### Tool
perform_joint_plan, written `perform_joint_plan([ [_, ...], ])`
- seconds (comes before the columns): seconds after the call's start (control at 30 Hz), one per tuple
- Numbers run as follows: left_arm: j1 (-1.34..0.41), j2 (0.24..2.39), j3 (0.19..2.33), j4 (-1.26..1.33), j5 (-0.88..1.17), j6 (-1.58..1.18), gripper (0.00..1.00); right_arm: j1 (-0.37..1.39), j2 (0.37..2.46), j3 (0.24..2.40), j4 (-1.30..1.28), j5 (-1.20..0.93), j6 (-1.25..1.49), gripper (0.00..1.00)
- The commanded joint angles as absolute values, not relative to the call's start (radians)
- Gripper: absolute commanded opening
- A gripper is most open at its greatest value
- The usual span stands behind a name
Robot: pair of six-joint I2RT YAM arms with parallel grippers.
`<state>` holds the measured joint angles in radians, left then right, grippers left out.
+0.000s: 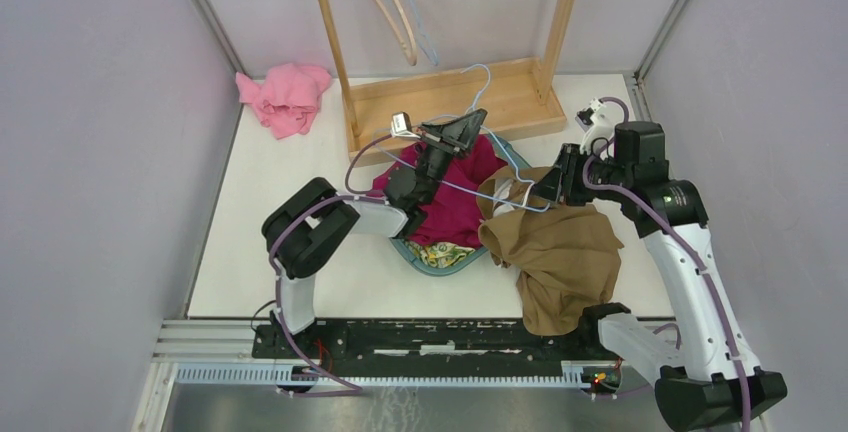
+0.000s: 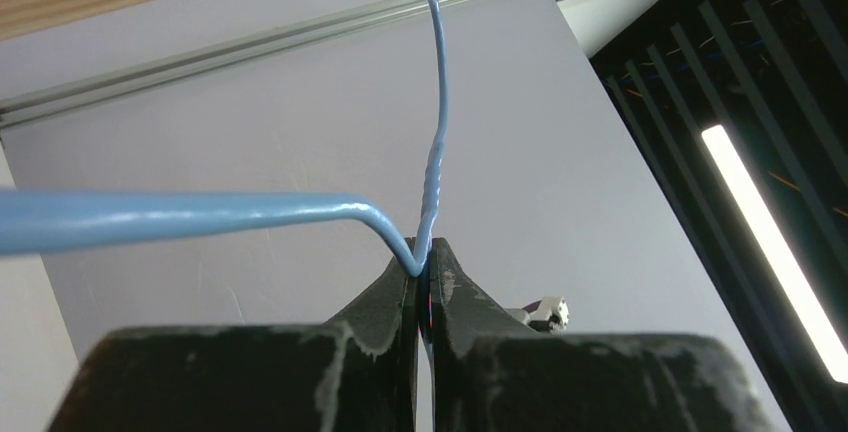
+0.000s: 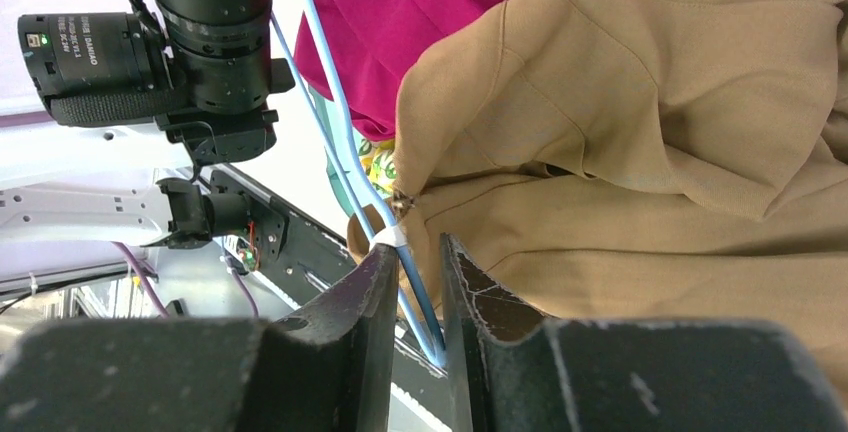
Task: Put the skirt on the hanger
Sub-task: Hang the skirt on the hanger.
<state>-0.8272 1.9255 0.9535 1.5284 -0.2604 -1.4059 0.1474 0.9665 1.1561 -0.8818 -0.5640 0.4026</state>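
A light-blue wire hanger (image 1: 497, 147) lies tilted over the clothes at the middle of the table. My left gripper (image 1: 470, 124) is shut on its neck just under the hook, and the left wrist view shows the wire (image 2: 436, 152) pinched between the tips (image 2: 423, 262). The skirt (image 1: 555, 257) is tan and crumpled, and it lies beneath the hanger's right end and down to the near edge. My right gripper (image 1: 545, 190) is at that end. Its jaws (image 3: 420, 252) stand narrowly apart around the hanger's corner (image 3: 330, 132), unclamped, with the skirt (image 3: 640, 102) just behind.
A magenta garment (image 1: 455, 202) lies under the hanger, on top of a yellow, patterned piece (image 1: 440, 255). A wooden rack (image 1: 450, 97) with other hangers (image 1: 390, 2) stands at the back. A pink cloth (image 1: 285, 97) is bunched at the back left. Walls close in both sides.
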Motion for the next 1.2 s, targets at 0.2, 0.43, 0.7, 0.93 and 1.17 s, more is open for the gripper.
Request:
perform_joint_plan([
  [0.2, -0.869, 1.956, 1.003, 1.730, -0.170, -1.417, 0.10, 0.143, 0.999, 1.226, -0.805, -0.598, 0.408, 0.29],
  [0.43, -0.878, 1.972, 1.020, 1.729, -0.158, -1.423, 0.11, 0.143, 1.009, 1.215, -0.803, -0.611, 0.407, 0.30],
  [0.7, -0.881, 1.972, 1.023, 1.728, -0.133, -1.411, 0.11, 0.143, 1.032, 1.284, -0.817, -0.586, 0.394, 0.53],
  [0.93, -0.881, 1.966, 1.038, 1.724, -0.105, -1.408, 0.11, 0.143, 1.107, 1.322, -0.806, -0.604, 0.394, 0.57],
  [1.17, -0.886, 1.964, 1.072, 1.725, -0.081, -1.411, 0.12, 0.154, 1.170, 1.333, -0.799, -0.680, 0.394, 0.58],
])
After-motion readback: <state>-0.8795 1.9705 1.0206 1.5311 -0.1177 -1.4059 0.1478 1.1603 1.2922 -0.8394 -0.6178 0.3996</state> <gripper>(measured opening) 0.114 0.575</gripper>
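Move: The blue hanger's right end, with the skirt's white loop beside it, lies at the right hand's fingertips: the end about 2 cm back and 1 cm right of the hand, the loop some 2 cm left and level. From the left hand, gripping the hanger's neck, that end is roughly 12 cm back, 10 cm right and 8 cm lower. The skirt's brown heap lies about 8 cm back, 2 cm right and 12 cm below the right hand; the magenta cloth some 15 cm left, 3 cm ahead and 10 cm below. The hanger, still pinched at its neck by the left hand, is carried about 5 cm right and back, turning some 10 degrees clockwise, to bring its right end farther through the skirt's loop. The right hand barely shifts at first, opens its fingers widely off the hanger's end, then goes about 4 cm forward beside the hanger's right shoulder, towards the neck, rising and partly sinking again. ##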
